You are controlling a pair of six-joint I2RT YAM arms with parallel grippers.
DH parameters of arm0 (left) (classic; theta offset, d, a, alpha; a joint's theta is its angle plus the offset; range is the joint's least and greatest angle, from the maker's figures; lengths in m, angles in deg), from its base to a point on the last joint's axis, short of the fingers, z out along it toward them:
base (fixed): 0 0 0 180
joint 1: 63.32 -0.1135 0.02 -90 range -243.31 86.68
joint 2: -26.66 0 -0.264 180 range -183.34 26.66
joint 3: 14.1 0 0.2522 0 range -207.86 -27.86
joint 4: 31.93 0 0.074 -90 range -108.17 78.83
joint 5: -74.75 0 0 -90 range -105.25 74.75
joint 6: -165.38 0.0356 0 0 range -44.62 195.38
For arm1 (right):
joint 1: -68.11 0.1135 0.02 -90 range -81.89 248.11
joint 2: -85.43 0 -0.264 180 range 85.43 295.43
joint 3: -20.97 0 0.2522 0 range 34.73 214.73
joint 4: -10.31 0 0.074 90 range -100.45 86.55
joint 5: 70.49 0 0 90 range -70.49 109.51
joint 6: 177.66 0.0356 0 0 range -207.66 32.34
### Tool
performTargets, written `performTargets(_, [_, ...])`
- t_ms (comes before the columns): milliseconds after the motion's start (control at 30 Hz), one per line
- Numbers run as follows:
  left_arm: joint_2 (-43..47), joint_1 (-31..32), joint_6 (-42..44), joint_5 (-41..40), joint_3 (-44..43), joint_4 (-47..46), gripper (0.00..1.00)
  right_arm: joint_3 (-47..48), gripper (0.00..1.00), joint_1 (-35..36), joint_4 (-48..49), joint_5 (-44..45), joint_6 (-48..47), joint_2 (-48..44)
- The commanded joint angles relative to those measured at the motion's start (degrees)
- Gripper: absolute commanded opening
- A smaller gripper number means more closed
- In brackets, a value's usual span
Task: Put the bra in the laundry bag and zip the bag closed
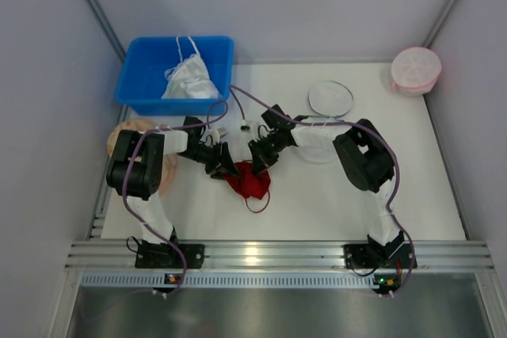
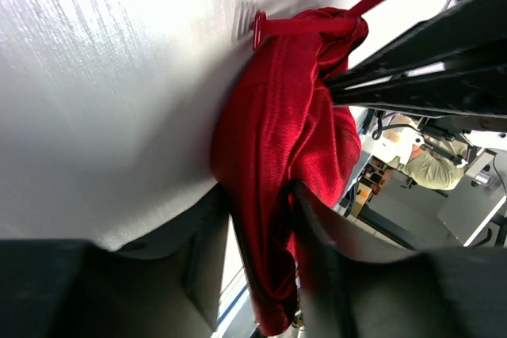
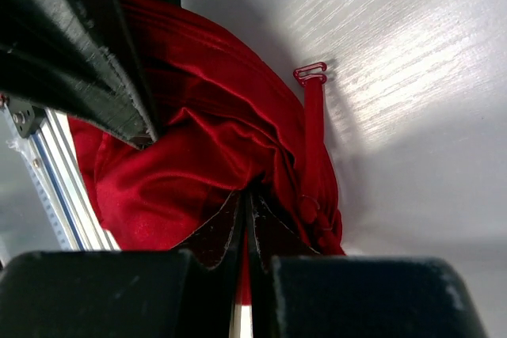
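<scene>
The dark-red bra [image 1: 250, 184] lies bunched on the white table between the two arms. My right gripper [image 1: 259, 165] comes down on it from the right. In the right wrist view this gripper [image 3: 247, 195] is shut on a fold of the bra [image 3: 182, 172], and a strap with its hook [image 3: 310, 74] trails over the table. My left gripper [image 1: 228, 170] meets the bra from the left. Its jaws [image 2: 260, 195] stand apart, with the bra [image 2: 277, 116] hanging loose between them and a sliver of table showing beside one finger. The laundry bag [image 1: 330, 98] lies flat behind the right arm.
A blue bin [image 1: 142, 89] at the back left holds a white garment [image 1: 190, 81]. A pink round mesh bag [image 1: 416, 69] stands at the back right. A beige disc [image 1: 131, 128] lies under the left arm. A second translucent round piece [image 1: 315, 150] sits under the right forearm.
</scene>
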Motion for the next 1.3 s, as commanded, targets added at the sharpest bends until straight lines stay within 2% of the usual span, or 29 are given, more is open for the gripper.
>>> performTargets(0, [0.22,0.26,0.13,2.65,0.24,-2.42,0.45,3.05,0.0,1.24,1.71,0.15,1.33,2.25])
performTargets(233, [0.22,0.35,0.04,5.19,0.68,-2.6,0.52,4.45,0.0,1.32,1.53,0.41,1.42,3.3])
performTargets(267, [0.13,0.35,0.04,5.45,0.85,-2.77,0.56,4.46,0.0,1.32,1.45,0.5,1.42,3.39])
performTargets(367, [-0.04,0.35,-0.75,7.3,1.03,-3.3,0.59,4.19,0.0,1.32,1.45,1.03,0.81,3.13])
performTargets(733, [-0.83,0.52,-2.68,8.62,1.03,-4.96,0.58,5.51,0.0,2.03,1.1,2.52,-0.25,3.48])
performTargets(933, [-0.22,0.26,-3.82,8.36,1.47,-5.41,0.62,6.66,0.0,2.12,-0.31,3.66,-2.79,4.18])
performTargets(967, [0.22,0.09,-4.17,8.27,1.55,-5.5,0.65,6.39,0.0,2.12,-0.31,3.93,-2.97,4.01])
performTargets(1000, [0.48,-0.35,-4.44,8.27,1.9,-5.5,0.77,5.61,0.0,2.12,-0.31,4.36,-3.15,3.83])
performTargets(1033, [0.57,-0.7,-4.7,8.18,1.99,-5.41,0.79,5.16,0.0,2.12,-0.31,4.54,-3.58,3.48])
performTargets(1267, [1.8,-2.03,-5.05,9.33,2.79,-5.5,0.8,4.89,0.0,2.12,0.3,4.63,-3.24,3.39])
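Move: Just to the right of the half-open left fingers lies the middle of the bundled bra, about 5 cm right and 2 cm back, its left end between them. From the right hand, whose shut tips rest on it, the bra's middle is some 4 cm back and 3 cm left. The laundry bag lies roughly 13 cm ahead and 19 cm right of the right hand; the peach pouch about 25 cm left and 6 cm ahead of the left hand, the blue tub 28 cm ahead and 16 cm left of it. Opening from less than half to about four fifths, the left fingers loosen around the bra's left end while the hand rises about 1.5 cm and tilts its tips up some 10 degrees, staying astride the cloth. The right hand, still shut, keeps its tips on the bra and slides it forward and left in two short steps, nearly 2 cm in all. ##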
